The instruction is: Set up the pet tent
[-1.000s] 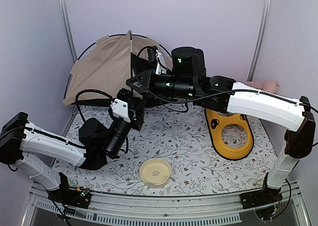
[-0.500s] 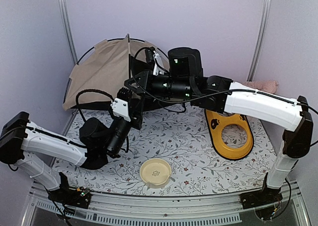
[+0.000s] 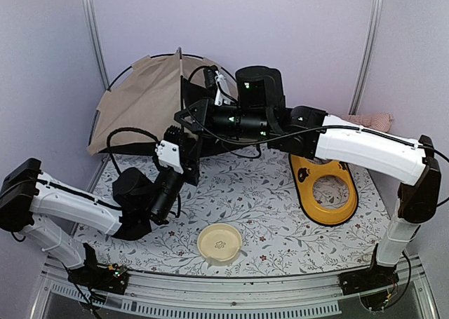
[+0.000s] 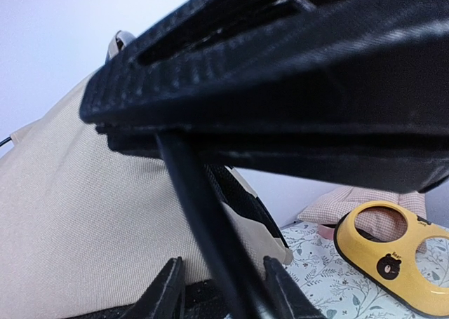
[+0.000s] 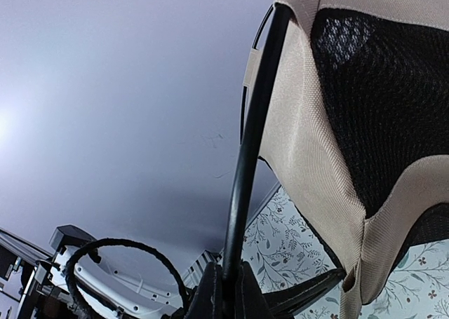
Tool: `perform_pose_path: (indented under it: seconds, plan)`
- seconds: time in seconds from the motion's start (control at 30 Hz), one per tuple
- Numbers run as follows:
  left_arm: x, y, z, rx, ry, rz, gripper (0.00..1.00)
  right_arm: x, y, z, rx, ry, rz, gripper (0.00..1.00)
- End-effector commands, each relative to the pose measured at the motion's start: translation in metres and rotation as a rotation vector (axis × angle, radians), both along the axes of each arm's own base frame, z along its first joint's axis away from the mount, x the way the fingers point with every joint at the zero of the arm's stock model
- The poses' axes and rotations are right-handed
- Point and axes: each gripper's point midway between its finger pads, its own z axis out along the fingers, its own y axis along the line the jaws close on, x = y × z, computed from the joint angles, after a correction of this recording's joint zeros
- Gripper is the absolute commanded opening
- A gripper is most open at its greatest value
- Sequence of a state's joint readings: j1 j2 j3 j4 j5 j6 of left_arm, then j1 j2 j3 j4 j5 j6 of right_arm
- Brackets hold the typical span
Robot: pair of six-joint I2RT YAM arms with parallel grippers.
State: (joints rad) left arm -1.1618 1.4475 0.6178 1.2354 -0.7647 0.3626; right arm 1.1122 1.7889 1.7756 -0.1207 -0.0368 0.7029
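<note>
The tan pet tent (image 3: 140,102) leans half-raised against the back left wall, with its black pole arching over it. My right gripper (image 3: 186,107) reaches in from the right and is shut on that pole (image 5: 245,158), beside the tent's black mesh panel (image 5: 365,87). Just below it, my left gripper (image 3: 186,140) points up at the same pole. In the left wrist view the pole (image 4: 200,214) runs between the fingertips (image 4: 172,291), which stand apart on either side of it. The right gripper's black body (image 4: 295,87) fills the top of that view.
A yellow double-bowl feeder tray (image 3: 324,186) lies on the floral mat at the right. A cream bowl (image 3: 219,243) sits near the front middle. A pink checked cushion (image 3: 368,119) rests at the back right wall. Metal posts (image 3: 95,45) stand at the back corners.
My left gripper's jaws have narrowed around the pole. The right gripper has shifted slightly left with the pole, and the tent has moved a little with it.
</note>
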Motion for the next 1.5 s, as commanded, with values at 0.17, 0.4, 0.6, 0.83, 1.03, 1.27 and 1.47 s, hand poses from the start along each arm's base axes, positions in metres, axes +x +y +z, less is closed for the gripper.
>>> perform_pose_path:
  seconds: [0.17,0.4,0.6,0.83,1.03,1.27,1.47]
  plan:
    - [0.008,0.009,0.007,-0.028,-0.007,0.023,0.21,0.003,-0.003,0.041,0.080,-0.098,-0.027,0.00]
    - [0.007,0.014,0.007,-0.028,-0.009,0.030,0.00,0.004,-0.003,0.038,0.068,-0.102,-0.034,0.00]
    - [-0.002,0.011,-0.002,0.004,-0.010,-0.037,0.00,0.011,-0.007,0.040,0.057,-0.130,-0.071,0.00]
    - [-0.020,0.000,-0.020,0.063,0.021,-0.159,0.00,0.033,-0.013,0.035,0.046,-0.148,-0.104,0.00]
    - [-0.033,-0.002,-0.037,0.104,0.059,-0.195,0.00,0.052,-0.018,0.035,0.051,-0.164,-0.132,0.00]
    - [-0.046,-0.007,-0.056,0.149,0.092,-0.237,0.00,0.066,-0.020,0.034,0.066,-0.163,-0.143,0.00]
    - [-0.054,-0.008,-0.059,0.154,0.097,-0.259,0.00,0.077,-0.018,0.024,0.053,-0.155,-0.156,0.00]
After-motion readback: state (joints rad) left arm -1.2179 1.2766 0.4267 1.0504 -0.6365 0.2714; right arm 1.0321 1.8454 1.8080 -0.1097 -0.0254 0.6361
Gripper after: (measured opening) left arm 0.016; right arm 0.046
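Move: The tent's tan fabric corner is right at my left fingertips, barely 1 cm ahead. The pole's lower end runs between my part-open left fingers. My right hand grips the pole; from it that corner lies about 3 cm farther out, 2 cm right and 7 cm below, and the pole sleeve's mouth about 6 cm ahead, 1 cm left and 8 cm up. The bowl is roughly 12 cm back, 8 cm right and 28 cm below my left hand. I shut my left fingers on the tan corner strip and draw it down about 5 cm and back some 4 cm, towards my base and away from the pole's end, swinging the hand some 10 degrees clockwise. As it pulls, my right hand keeps its grip on the pole and carries it forward about 5 cm, sinking slightly. ##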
